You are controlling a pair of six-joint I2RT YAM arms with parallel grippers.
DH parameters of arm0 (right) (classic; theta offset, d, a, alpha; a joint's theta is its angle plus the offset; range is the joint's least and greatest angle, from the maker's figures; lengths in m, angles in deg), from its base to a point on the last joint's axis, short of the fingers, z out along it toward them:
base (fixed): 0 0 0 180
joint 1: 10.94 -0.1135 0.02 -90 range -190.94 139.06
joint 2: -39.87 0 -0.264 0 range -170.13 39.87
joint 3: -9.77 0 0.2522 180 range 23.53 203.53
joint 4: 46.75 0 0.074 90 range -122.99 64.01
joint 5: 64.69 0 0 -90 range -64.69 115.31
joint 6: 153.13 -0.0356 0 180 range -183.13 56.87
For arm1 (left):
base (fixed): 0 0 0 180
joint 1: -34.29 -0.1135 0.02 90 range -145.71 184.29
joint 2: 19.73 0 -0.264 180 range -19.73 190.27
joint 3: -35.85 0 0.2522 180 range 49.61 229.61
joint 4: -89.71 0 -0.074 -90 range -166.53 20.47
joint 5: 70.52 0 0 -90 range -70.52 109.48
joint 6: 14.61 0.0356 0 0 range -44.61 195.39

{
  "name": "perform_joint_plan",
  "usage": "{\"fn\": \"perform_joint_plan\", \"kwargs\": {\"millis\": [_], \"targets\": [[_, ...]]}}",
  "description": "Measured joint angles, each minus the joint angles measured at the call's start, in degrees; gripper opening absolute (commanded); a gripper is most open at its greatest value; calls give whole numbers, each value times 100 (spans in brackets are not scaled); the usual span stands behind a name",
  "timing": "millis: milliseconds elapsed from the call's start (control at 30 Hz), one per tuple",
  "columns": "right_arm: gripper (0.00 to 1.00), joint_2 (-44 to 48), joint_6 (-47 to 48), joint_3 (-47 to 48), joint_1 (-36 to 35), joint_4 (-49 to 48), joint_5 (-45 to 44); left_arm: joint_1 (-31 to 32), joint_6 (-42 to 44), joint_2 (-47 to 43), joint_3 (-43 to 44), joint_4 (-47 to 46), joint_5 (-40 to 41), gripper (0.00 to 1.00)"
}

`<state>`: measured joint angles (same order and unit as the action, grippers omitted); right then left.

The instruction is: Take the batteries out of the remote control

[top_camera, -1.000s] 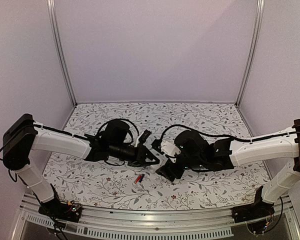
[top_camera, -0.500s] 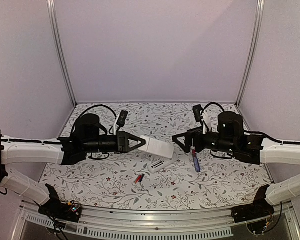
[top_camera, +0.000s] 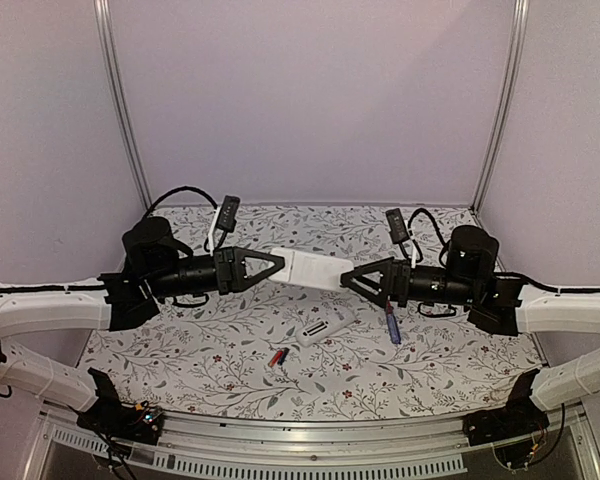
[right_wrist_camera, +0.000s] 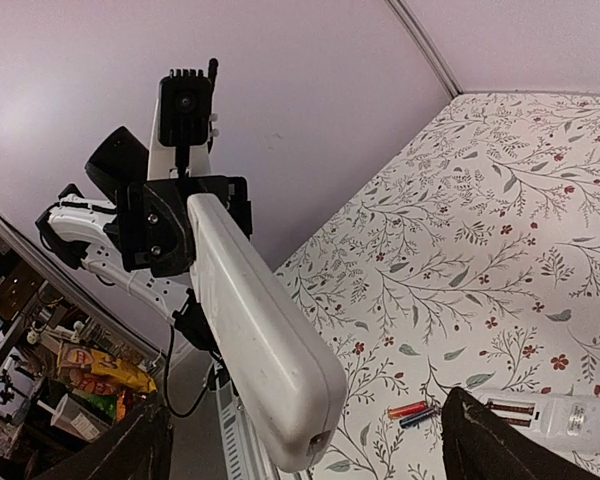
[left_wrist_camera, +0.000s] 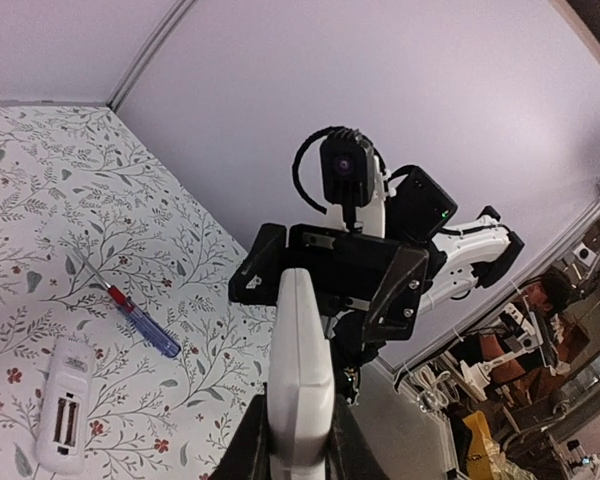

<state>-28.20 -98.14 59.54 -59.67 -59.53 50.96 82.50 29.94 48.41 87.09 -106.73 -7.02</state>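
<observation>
My left gripper is shut on one end of a plain white plate and holds it level above the table. The plate's free end sits between the spread fingers of my right gripper, which is open and not touching it. Below, the remote control lies on the floral table with its dark recess facing up. Two batteries lie side by side on the cloth, nearer the front than the remote.
A red-and-blue screwdriver lies right of the remote, under my right gripper. Pale walls and metal posts close in the table at the back and sides. A metal rail runs along the front edge.
Both arms have risen from low over the table's middle. The left gripper lifted the white plate higher, and the right gripper opened wider and came up to the plate's free end.
</observation>
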Motion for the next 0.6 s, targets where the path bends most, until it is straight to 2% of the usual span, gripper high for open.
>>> {"fn": "perform_joint_plan", "kwargs": {"millis": [100,267,433,600], "targets": [[84,-94,-105,2,0,-125,125,2,-2,42,0,-118,-140,0],[68,-254,-319,2,0,-358,291,46,0,201,0,-249,-310,0],[43,-382,-557,2,0,-629,457,66,0,391,2,-264,-396,0],[33,-457,-649,2,0,-704,518,72,-4,396,4,-310,-413,0]]}}
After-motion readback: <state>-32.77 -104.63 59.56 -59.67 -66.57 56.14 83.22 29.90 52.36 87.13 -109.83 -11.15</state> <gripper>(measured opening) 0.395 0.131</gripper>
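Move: The left hand already holds the white box by its left end. The open right gripper stands some 14 cm to the left hand's right, nearly level. From the right hand, the box's middle is about 7 cm left and 1 cm ahead, at its own height. On the table some 25 cm below the right hand, the remote control lies about 5 cm left and 9 ahead, the batteries 15 left and 2 ahead, the screwdriver 9 right and 14 ahead. Leftward by about 1.5 cm, the right hand eases in over the white box's free end, turning some 5 degrees counter-clockwise and closing its wide-open fingers to under half around that end. The left hand keeps its pinch on the other end and brings the box right and down, about 1.5 cm each, and slightly back, turning some 5 degrees clockwise. ##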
